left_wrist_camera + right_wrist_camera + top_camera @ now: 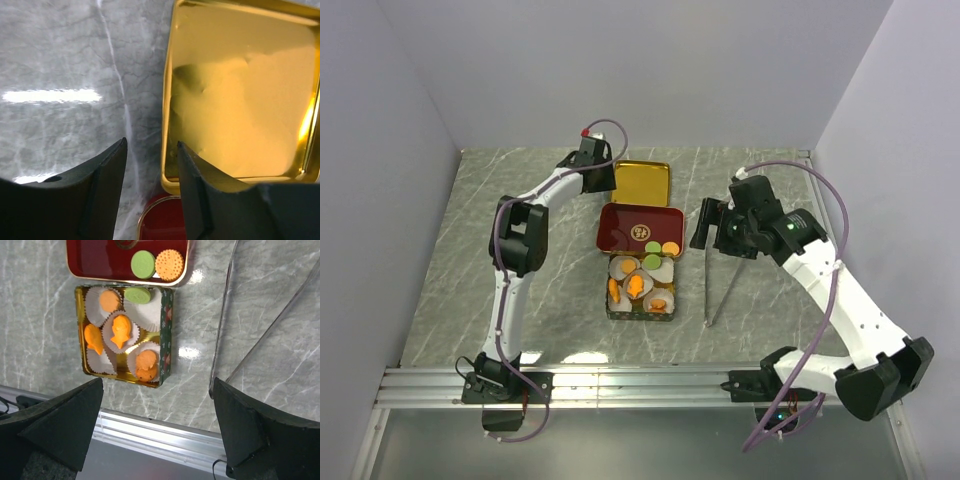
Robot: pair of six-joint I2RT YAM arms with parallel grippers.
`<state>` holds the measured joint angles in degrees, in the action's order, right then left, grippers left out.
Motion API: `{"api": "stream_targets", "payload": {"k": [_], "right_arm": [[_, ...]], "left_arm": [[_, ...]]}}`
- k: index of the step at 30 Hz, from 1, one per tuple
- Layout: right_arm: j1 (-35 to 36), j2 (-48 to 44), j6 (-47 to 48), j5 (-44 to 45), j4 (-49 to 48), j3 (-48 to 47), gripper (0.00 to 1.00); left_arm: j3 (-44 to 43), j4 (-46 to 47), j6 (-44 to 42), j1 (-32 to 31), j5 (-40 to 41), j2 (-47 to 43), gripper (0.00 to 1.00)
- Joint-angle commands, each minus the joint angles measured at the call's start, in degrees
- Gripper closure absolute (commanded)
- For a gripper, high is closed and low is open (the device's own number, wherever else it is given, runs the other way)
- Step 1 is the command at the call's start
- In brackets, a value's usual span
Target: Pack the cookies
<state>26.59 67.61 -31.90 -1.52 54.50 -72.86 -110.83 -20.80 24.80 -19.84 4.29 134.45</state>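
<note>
Cookies lie in two places. A green cookie (143, 263) and a round orange one (169, 264) rest on the red tray (100, 260). Several more, among them a fish-shaped one (120, 331), sit in white paper cups in the tin (167, 330). My left gripper (151, 142) straddles the left rim of the gold lid (240, 100). One finger is over the marble, the other inside the lid, and a gap shows beside the rim. My right gripper (158, 382) hangs open and holds nothing, to the right of the tin (640, 312).
Clear tongs (222, 325) lie on the marble right of the tin, under my right gripper (712, 230). The red tray (625, 222) lies between the gold lid (642, 185) and the tin. An aluminium rail (165, 432) runs along the near table edge.
</note>
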Motion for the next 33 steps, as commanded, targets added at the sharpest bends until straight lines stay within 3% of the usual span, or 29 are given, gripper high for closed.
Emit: {"api": "stream_targets", "payload": {"k": [1,8,15,20,23,33], "right_arm": [[-0.2,1.8,1.0,0.7,0.4,-2.5,0.04],[-0.3,3.7,1.8,0.9,0.9,-3.4,0.04],[-0.2,3.8,0.9,0.5,0.5,-2.9,0.04],[-0.3,2.9,-1.8,-0.5,0.0,-0.9,0.04],[-0.2,2.0,-3.2,-0.9,-0.5,0.8,0.05],[-0.1,3.9,-2.1,1.0,-0.4,-0.7,0.06]], "left_arm": [[-2.6,1.5,0.3,-0.3,-3.0,1.3,0.5],[-2.5,1.4,-0.4,-0.5,-3.9,2.6,0.55],[-2.0,0.8,-2.4,-0.7,-3.8,3.2,0.8],[-2.5,-0.6,-5.2,-1.7,-2.2,4.1,0.86],[-4.5,-2.6,-6.2,-1.8,-1.3,6.0,1.0],[-10.8,-5.4,-3.7,0.0,0.5,3.1,1.0]]}}
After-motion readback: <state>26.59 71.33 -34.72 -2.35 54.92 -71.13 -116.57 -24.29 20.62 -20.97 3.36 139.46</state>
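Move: The gold lid's middle lies about 8 cm right of the left hand, 4 cm ahead and some 4 cm below; its left rim runs between the open fingers. The red tray lies about 10 cm back and 8 cm right of the hand, the cookie box 26 cm back and 8 cm right. From the right hand the lid is some 36 cm ahead, 14 cm left and 21 cm down. Left hand sinks about 2 cm and pinches the gold lid's left rim; right hand lowers 3 cm. ##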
